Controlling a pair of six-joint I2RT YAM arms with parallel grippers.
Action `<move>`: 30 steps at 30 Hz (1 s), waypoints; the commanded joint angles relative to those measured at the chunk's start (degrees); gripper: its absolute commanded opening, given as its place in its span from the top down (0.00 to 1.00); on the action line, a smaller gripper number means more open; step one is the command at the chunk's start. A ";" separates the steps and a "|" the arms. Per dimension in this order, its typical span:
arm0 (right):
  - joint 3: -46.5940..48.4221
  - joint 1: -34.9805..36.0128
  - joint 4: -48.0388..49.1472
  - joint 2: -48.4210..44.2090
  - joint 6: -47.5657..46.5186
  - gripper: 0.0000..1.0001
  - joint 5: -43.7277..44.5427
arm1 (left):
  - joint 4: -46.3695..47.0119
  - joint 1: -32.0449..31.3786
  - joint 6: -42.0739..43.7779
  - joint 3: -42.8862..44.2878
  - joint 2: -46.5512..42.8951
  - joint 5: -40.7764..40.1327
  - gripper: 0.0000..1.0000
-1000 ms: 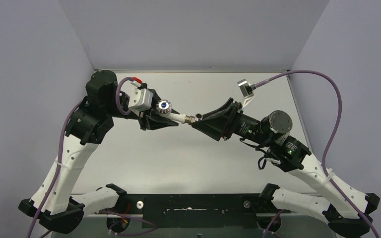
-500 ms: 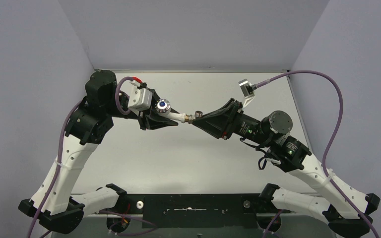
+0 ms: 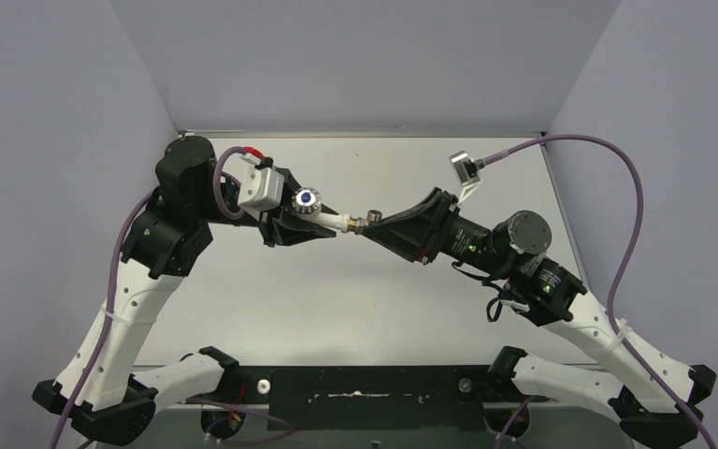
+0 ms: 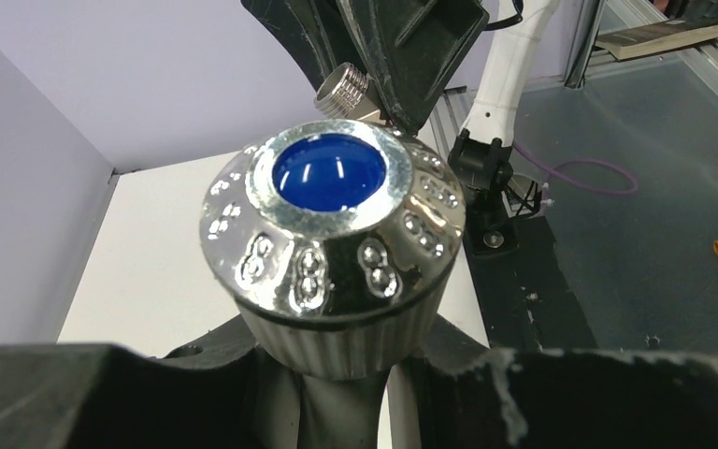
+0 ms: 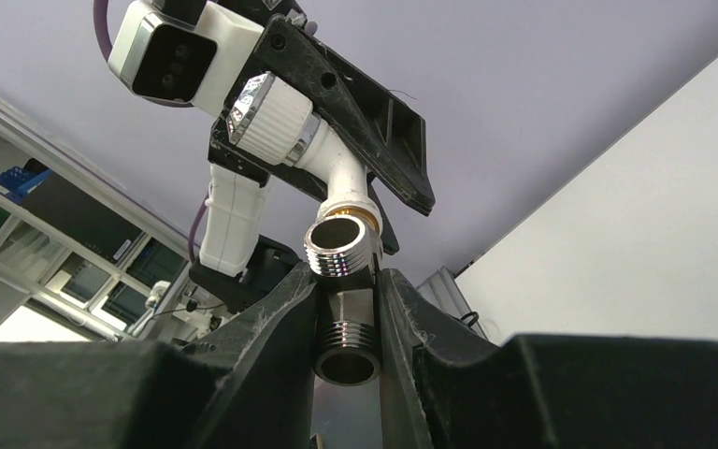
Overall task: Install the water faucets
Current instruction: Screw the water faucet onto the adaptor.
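The water faucet's white tap body (image 3: 336,221), topped by a chrome knob with a blue dot (image 3: 308,197), hangs above the table in my left gripper (image 3: 323,223), which is shut on it. In the left wrist view the knob (image 4: 332,234) fills the middle, and the white stem sits between my left gripper's (image 4: 337,398) black fingers. My right gripper (image 3: 371,226) is shut on the small threaded metal fitting (image 3: 366,224). In the right wrist view the fitting (image 5: 345,313) is pinched upright in my right gripper (image 5: 346,323). Its top thread sits just under the tap's brass-ringed spout (image 5: 349,204).
Both arms meet over the white table (image 3: 355,299), walled in by grey panels at the back and sides. A purple cable (image 3: 617,168) loops above the right arm. A black mounting bar (image 3: 365,383) runs along the near edge.
The right gripper's jaws have narrowed onto the fitting. The left arm has barely moved, and the tap and fitting stay end to end.
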 commanded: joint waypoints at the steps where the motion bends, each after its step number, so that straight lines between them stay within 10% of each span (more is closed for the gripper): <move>1: -0.42 -0.13 2.88 -1.42 1.04 0.79 2.48 | 6.83 -0.18 -1.30 0.23 -1.65 -0.64 1.00; 5: -0.75 -0.13 2.81 -2.11 0.18 0.63 3.30 | 6.81 -0.10 -1.42 0.25 -1.48 -0.39 1.00; 30: -1.85 -0.24 3.53 -5.98 -9.23 0.43 4.78 | 8.17 -0.10 -3.03 -0.25 -1.48 -0.17 1.00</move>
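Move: The adaptor sits between the right fingertips, its middle about 1 cm to the left of that hand's point and at its height. The faucet, already joined to it, has its white body some 7 cm to the right hand's left and 2 cm farther out; the blue-capped knob is about 9 cm left, 4 cm farther out and 3 cm higher. From the left hand, which grips the faucet, the adaptor lies roughly 7 cm to the right and 1 cm back, about level. The adaptor is let go by the right hand: its fingers open from their pinch to roughly half wide, and the hand backs off to its right, away from the faucet, by about 2 cm, most of it late, while rolling back some 5 degrees with its far side rising. The left hand keeps its grip on the faucet and stays nearly in place. ##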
